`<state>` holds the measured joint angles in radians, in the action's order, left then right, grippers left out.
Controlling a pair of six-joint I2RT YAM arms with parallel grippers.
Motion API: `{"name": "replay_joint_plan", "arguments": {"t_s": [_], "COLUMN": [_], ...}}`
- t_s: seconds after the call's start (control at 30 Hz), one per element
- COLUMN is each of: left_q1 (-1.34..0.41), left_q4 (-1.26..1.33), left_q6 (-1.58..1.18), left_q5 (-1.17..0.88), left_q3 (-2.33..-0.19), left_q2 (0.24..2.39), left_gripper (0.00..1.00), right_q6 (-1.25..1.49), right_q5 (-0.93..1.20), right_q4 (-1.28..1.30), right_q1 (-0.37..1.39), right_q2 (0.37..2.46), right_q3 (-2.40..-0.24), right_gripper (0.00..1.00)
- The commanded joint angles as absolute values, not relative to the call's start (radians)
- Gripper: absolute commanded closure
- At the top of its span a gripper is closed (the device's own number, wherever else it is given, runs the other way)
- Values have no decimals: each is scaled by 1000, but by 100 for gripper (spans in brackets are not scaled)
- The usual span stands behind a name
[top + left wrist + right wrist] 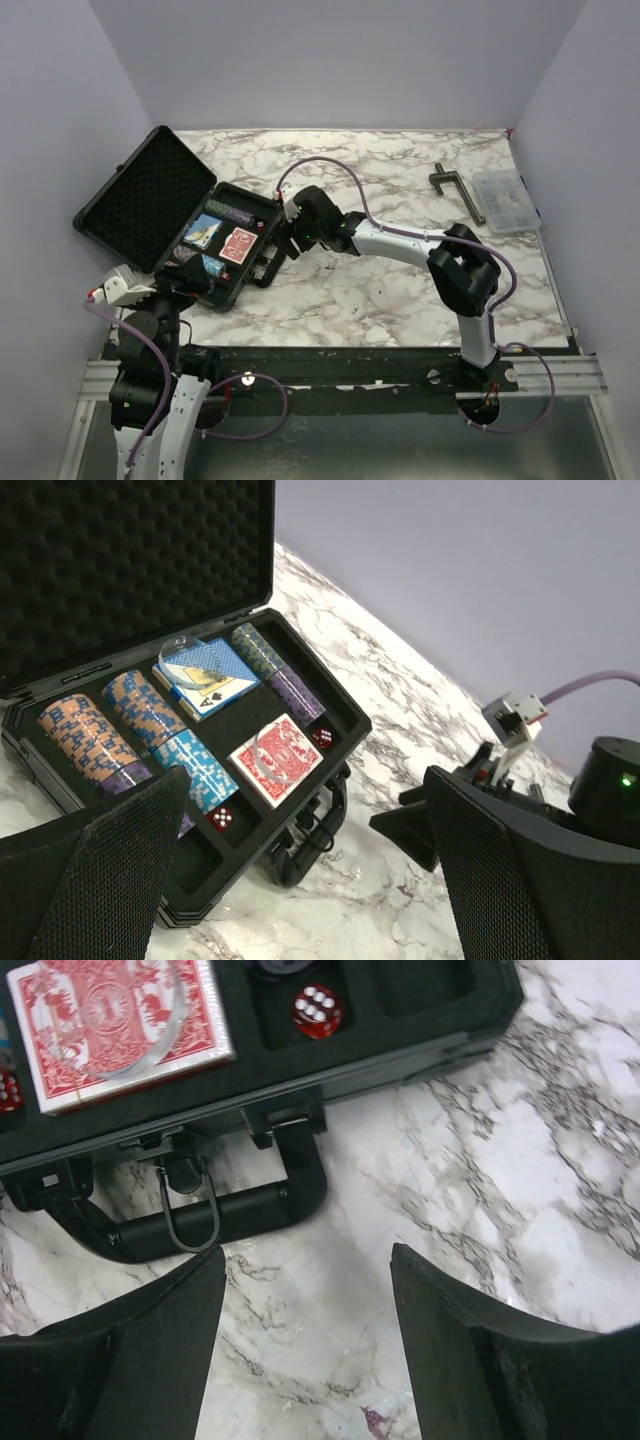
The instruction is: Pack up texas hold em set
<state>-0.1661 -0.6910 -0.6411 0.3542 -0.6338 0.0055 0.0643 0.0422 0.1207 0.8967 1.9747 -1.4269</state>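
The black case [262, 205] of the texas hold em set lies open at the table's left, its foam-lined lid [150, 195] tilted back. Inside are rows of chips [90, 740], a blue card deck [205, 675], a red card deck [277, 760] and two red dice [222, 820]. My right gripper [308, 1255] hovers open over bare marble just in front of the case's handle [200, 1222], with nothing between its fingers. At the case's near corner my left gripper [305, 780] stands wide open and holds nothing.
A clear plastic compartment box [505, 200] and a dark T-shaped clamp [458, 190] lie at the back right. Walls close the table on three sides. The right arm [400, 240] stretches across the middle of the marble top.
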Motion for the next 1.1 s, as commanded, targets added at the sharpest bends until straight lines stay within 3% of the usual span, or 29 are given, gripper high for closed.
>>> {"name": "replay_joint_plan", "arguments": {"t_s": [0.0,0.4,1.07], "left_q1": [-169,-169,-167], "left_q4": [-664,-661,-655], "left_q6": [-597,-592,-587], "left_q5": [284,278,276], "left_q3": [-635,-635,-628], "left_q2": [-43,-26,-26], "left_gripper": [1,1,1], "right_q6": [-57,-84,-61], "right_q5": [175,157,190], "right_q4": [118,66,20], "right_q1": [904,895,887], "right_q2": [2044,2145,2255], "right_q3": [-1495,-1562,-1642], "right_gripper": [31,43,54]}}
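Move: The near-level target for the right hand is the outer end of the case's carrying handle, roughly 6 cm to its left, 2 cm ahead and 6 cm below. From that handle end, the red die in the case sits about 4 cm farther out and 4 cm farther left, the red cards lie level with it some 9 cm to the left, and the purple chips about 6 cm farther out and 8 cm left. From the left hand, the handle end is about 15 cm ahead, 16 cm right and 22 cm lower. The right hand goes about 5 cm left and sinks about 4 cm, edging 2 cm forward as well, towards the outer end of the case's handle beside the case's rim; most of the sinking comes in the first half. On the way it turns some 10 degrees counter-clockwise and its partly open fingers narrow from about two thirds to just under half open, lining up on either side of the handle end, though no touch can be made out. ##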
